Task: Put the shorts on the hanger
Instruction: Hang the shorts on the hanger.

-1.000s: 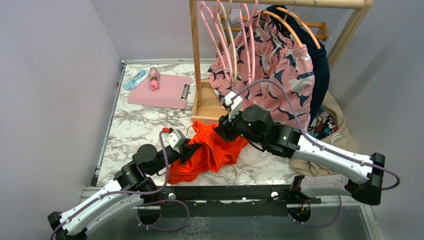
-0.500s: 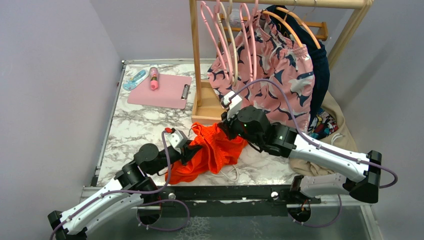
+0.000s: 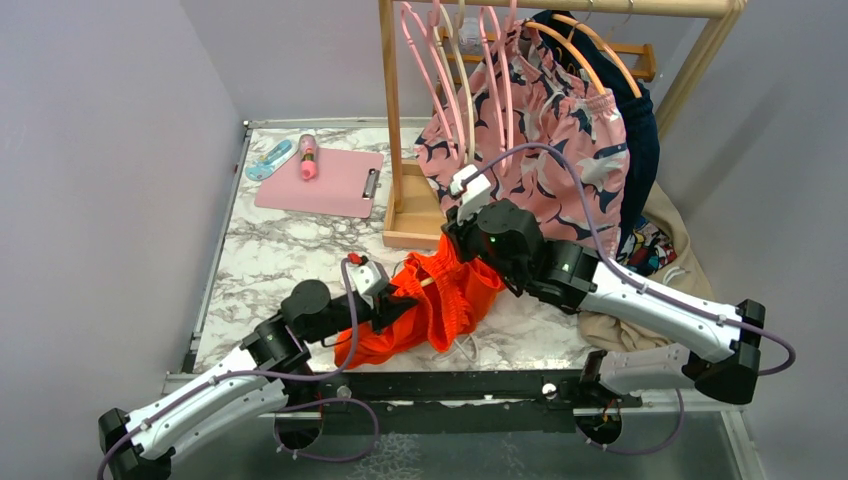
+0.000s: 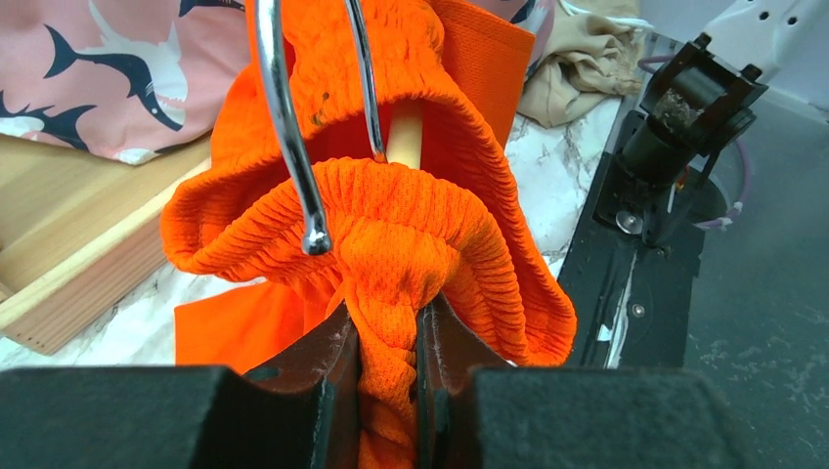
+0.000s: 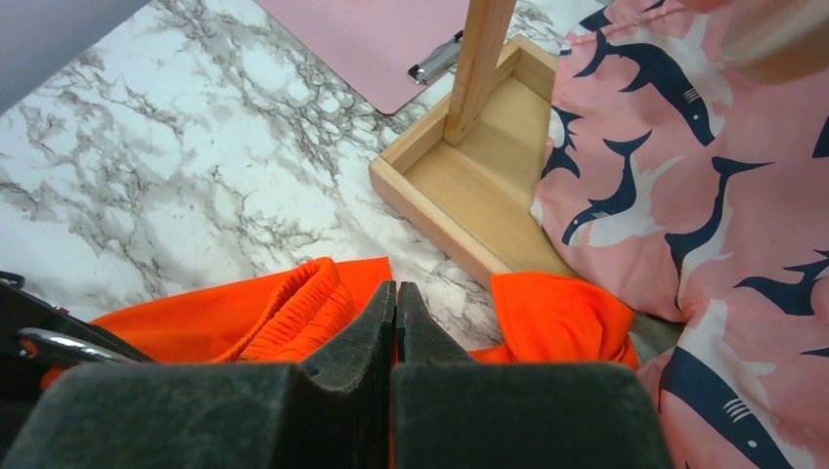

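The orange-red shorts [image 3: 455, 300] are bunched up at the table's front between both arms. My left gripper [image 3: 405, 305] is shut on a twisted fold of the shorts [image 4: 411, 225] just under the elastic waistband. The pale-yellow hanger [image 4: 404, 132] pokes out through the waistband, and its metal hook [image 4: 288, 127] curves over the fabric. My right gripper [image 3: 452, 245] sits at the top edge of the shorts [image 5: 283, 313], and its fingers [image 5: 376, 313] are pressed together with a thin sliver of orange fabric between them. Most of the hanger is hidden inside the shorts.
A wooden rack base [image 3: 410, 215] stands just behind the shorts. Pink shark-pattern shorts [image 3: 560, 150] and pink hangers [image 3: 435, 70] hang from the rack. A beige garment [image 3: 620, 330] lies at the right. A pink clipboard [image 3: 320, 180] and a pink bottle [image 3: 308, 157] lie at the back left.
My right gripper has shut on the shorts' top edge. The left arm moved right and slightly down, and the right arm moved back and slightly up, raising the shorts into a peak under the right gripper.
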You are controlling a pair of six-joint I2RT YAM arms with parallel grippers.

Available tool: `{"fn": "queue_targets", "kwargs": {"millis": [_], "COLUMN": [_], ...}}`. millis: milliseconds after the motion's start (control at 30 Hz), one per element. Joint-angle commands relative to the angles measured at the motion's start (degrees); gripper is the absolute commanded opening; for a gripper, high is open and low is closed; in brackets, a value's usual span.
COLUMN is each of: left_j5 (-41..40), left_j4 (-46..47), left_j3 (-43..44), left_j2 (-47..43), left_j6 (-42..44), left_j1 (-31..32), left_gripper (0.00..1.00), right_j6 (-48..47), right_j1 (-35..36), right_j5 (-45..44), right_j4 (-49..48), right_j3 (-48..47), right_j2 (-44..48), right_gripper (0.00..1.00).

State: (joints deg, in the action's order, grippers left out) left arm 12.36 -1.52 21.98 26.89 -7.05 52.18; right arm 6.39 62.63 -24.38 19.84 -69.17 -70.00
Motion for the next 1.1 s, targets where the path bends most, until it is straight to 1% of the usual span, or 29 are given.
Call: {"fn": "queue_targets", "kwargs": {"millis": [0, 200, 233, 300, 367, 400, 433, 467, 600, 700, 833, 967, 1067], "left_j5": [4.5, 2.7, 2.33, 1.46, 0.62, 0.12, -0.48, -1.19, -3.89, -6.51, -11.74, -14.63, -15.43], "left_j4": [5.27, 5.7, 5.55, 5.19, 4.83, 4.64, 4.41, 4.2, 3.54, 3.09, 2.17, 2.03, 2.05], "left_j3": [1.16, 0.48, 0.56, 0.66, 0.84, 0.92, 0.96, 0.97, 1.31, 1.36, 1.34, 0.78, 0.7], "left_j2": [-2.45, -5.53, -5.66, -5.8, -5.85, -5.88, -6.01, -6.1, -7.01, -8.42, -11.42, -14.46, -15.13], "left_j6": [-0.77, -0.86, -0.8, -0.52, -0.32, -0.21, -0.05, 0.03, 0.35, 0.61, 0.98, 0.98, 0.98], "left_j1": [0.11, 0.1, 0.12, 0.11, 0.11, 0.11, 0.11, 0.13, 0.11, 0.11, 0.11, 0.11, 0.11], "left_gripper": [0.0, 0.0, 0.0, 0.0, 0.0, 0.0, 0.0, 0.0, 0.0, 0.0, 0.0, 0.0, 0.0], "right_j6": [-0.41, -0.02, 0.14, -0.03, -0.83, -1.09, -1.29, -1.45, -2.13, -2.07, 0.32, 2.79, 4.54], "right_j1": [-0.02, -0.01, 0.03, 0.02, 0.03, 0.02, 0.03, 0.03, 0.01, 0.03, 0.02, 0.07, 0.05], "right_j5": [-0.2, 5.88, 6.07, 6.08, 6.6, 6.84, 6.92, 6.85, 5.02, 2.18, -1.77, -0.18, 1.83], "right_j4": [-1.7, 2.95, 3.8, 4.06, 3.47, 3.45, 3.43, 3.77, 4.44, 3.83, 3.49, 2.94, 1.45], "right_j3": [-2.2, -4.89, -5.6, -6.1, -6.29, -6.51, -6.88, -7.31, -6.68, -2.83, 3.7, 9.34, 12.4], "right_j2": [-2.15, -5.97, -6.24, -5.48, -3.65, -2.68, -1.62, -0.52, 4.55, 10.05, 16.0, 19.38, 20.54], "right_gripper": [0.01, 0.01, 0.04, 0.23, 0.46, 0.53, 0.58, 0.61, 0.62, 0.62, 0.61, 0.61, 0.61]}}
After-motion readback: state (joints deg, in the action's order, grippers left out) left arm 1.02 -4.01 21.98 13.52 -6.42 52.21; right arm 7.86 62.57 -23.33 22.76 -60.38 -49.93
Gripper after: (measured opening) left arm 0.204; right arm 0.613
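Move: The right hand, shut on the far waistband of the orange shorts, has the yellow hanger bar about 8 cm back, 3 cm left and 3 cm lower. The rack's wooden tray is some 6 cm ahead, 8 cm left and 20 cm below; the hanging shark-print shorts are about 11 cm ahead and 14 cm right, roughly level. From the left hand the hanger bar is about 3 cm ahead, 3 cm right, slightly above. Right dips left, opens off the waistband, then arcs up and about 9 cm right; left keeps gripping, lifting 5 cm. ##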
